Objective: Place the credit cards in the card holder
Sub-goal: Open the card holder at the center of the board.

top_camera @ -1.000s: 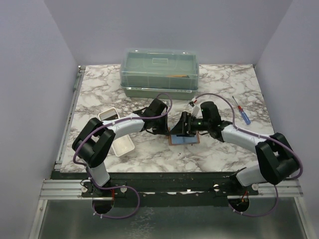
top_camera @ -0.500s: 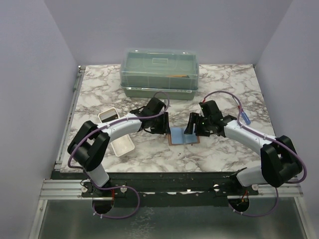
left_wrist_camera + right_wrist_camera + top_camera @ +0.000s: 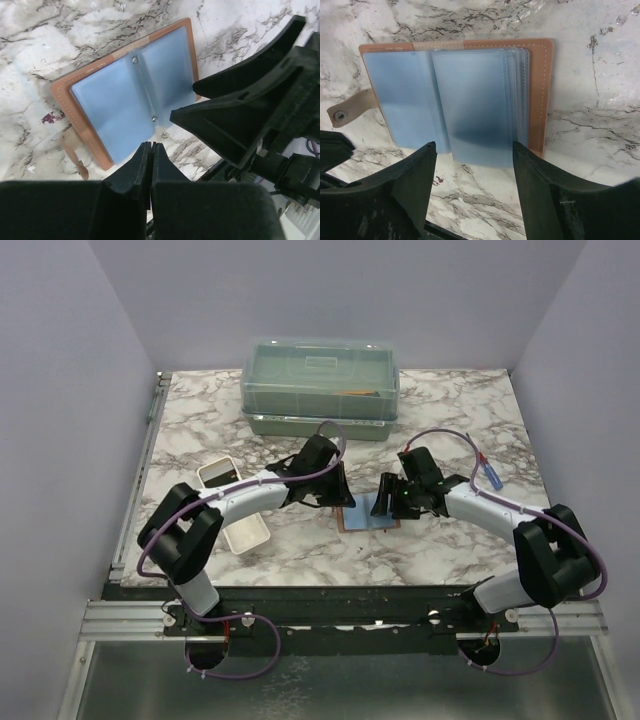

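The card holder (image 3: 366, 517) lies open on the marble between my two grippers, brown outside with bluish clear sleeves (image 3: 475, 100) fanned across its middle. Its snap tab (image 3: 347, 111) sticks out to one side. My left gripper (image 3: 151, 145) is shut with nothing in it, and its tips hover just off the edge of the card holder (image 3: 117, 102). My right gripper (image 3: 474, 146) stands open above the near edge of the sleeves and holds nothing. From above, the left gripper (image 3: 340, 497) and right gripper (image 3: 388, 500) flank the holder. The credit cards are out of view.
A big translucent green lidded box (image 3: 322, 385) stands at the back centre. A long white tray (image 3: 245, 530) lies under the left arm's forearm. A blue-handled screwdriver (image 3: 493, 479) lies at the right, beyond the right arm's purple cable.
My left gripper opened, shut again and moved right to the holder's left edge. My right gripper moved down and a little right to the holder's sleeves, its jaws slightly narrower.
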`<state>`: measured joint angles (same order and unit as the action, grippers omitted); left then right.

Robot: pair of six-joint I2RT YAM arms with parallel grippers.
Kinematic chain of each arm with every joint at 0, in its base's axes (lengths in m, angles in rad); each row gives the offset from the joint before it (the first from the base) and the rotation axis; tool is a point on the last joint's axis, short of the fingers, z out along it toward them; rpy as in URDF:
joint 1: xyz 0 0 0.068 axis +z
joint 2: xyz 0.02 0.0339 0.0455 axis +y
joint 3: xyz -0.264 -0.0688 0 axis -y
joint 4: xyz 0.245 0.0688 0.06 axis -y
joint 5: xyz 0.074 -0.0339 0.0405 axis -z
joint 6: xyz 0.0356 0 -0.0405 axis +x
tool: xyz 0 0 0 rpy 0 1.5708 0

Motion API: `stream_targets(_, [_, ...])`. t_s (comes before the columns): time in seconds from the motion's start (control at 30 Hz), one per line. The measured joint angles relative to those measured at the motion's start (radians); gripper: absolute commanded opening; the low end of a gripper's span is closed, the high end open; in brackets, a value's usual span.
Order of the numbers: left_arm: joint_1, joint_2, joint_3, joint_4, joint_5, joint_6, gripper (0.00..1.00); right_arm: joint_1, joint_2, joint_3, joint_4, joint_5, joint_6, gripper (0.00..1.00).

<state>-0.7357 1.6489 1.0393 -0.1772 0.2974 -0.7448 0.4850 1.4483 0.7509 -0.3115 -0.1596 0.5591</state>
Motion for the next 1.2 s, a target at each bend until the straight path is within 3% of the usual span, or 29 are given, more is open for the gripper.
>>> stream_targets(0.27, [-0.004, 0.105, -0.042, 0.053, 0.008, -0.017, 0.00, 0.000, 0.005, 0.000, 0.019, -0.006, -0.001, 0.64])
stream_targets(0.67, [-0.003, 0.134, -0.072, 0.072, -0.006, -0.019, 0.00, 0.000, 0.005, 0.000, 0.034, -0.053, -0.011, 0.62])
stream_targets(0.93, [-0.003, 0.137, -0.073, 0.080, -0.006, -0.019, 0.00, 0.000, 0.015, 0.000, 0.131, -0.182, 0.003, 0.63])
stream_targets(1.1, [-0.003, 0.137, -0.073, 0.082, -0.007, -0.018, 0.00, -0.001, 0.108, -0.001, 0.295, -0.377, 0.078, 0.64])
stream_targets(1.2, [0.005, 0.129, -0.081, 0.084, -0.010, -0.019, 0.01, -0.001, 0.119, -0.011, 0.397, -0.497, 0.130, 0.70])
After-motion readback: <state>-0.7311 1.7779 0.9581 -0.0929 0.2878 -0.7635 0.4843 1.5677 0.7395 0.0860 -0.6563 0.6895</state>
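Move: The left half of the card holder, lying open, is about 7 cm below the left hand's shut fingertips and about 1 cm to their right; its strap is about 4 cm left of that hand, on the table, and the holder's right half about 9 cm to its right. That left half is some 7 cm left of the right hand, 2 cm ahead and 2 cm below. The right hand's parted fingers are just above the right half, its middle 2 cm ahead. The left hand, still shut, drops about 7 cm onto the left half of the card holder, edging slightly back, then stays there with its tips on the page near the outer left edge. The right hand at first stays over the right half, then sweeps left across the spine about 9 cm, rising 4 cm and rolling some 30 degrees so its open fingers point more leftward, at the left gripper. ##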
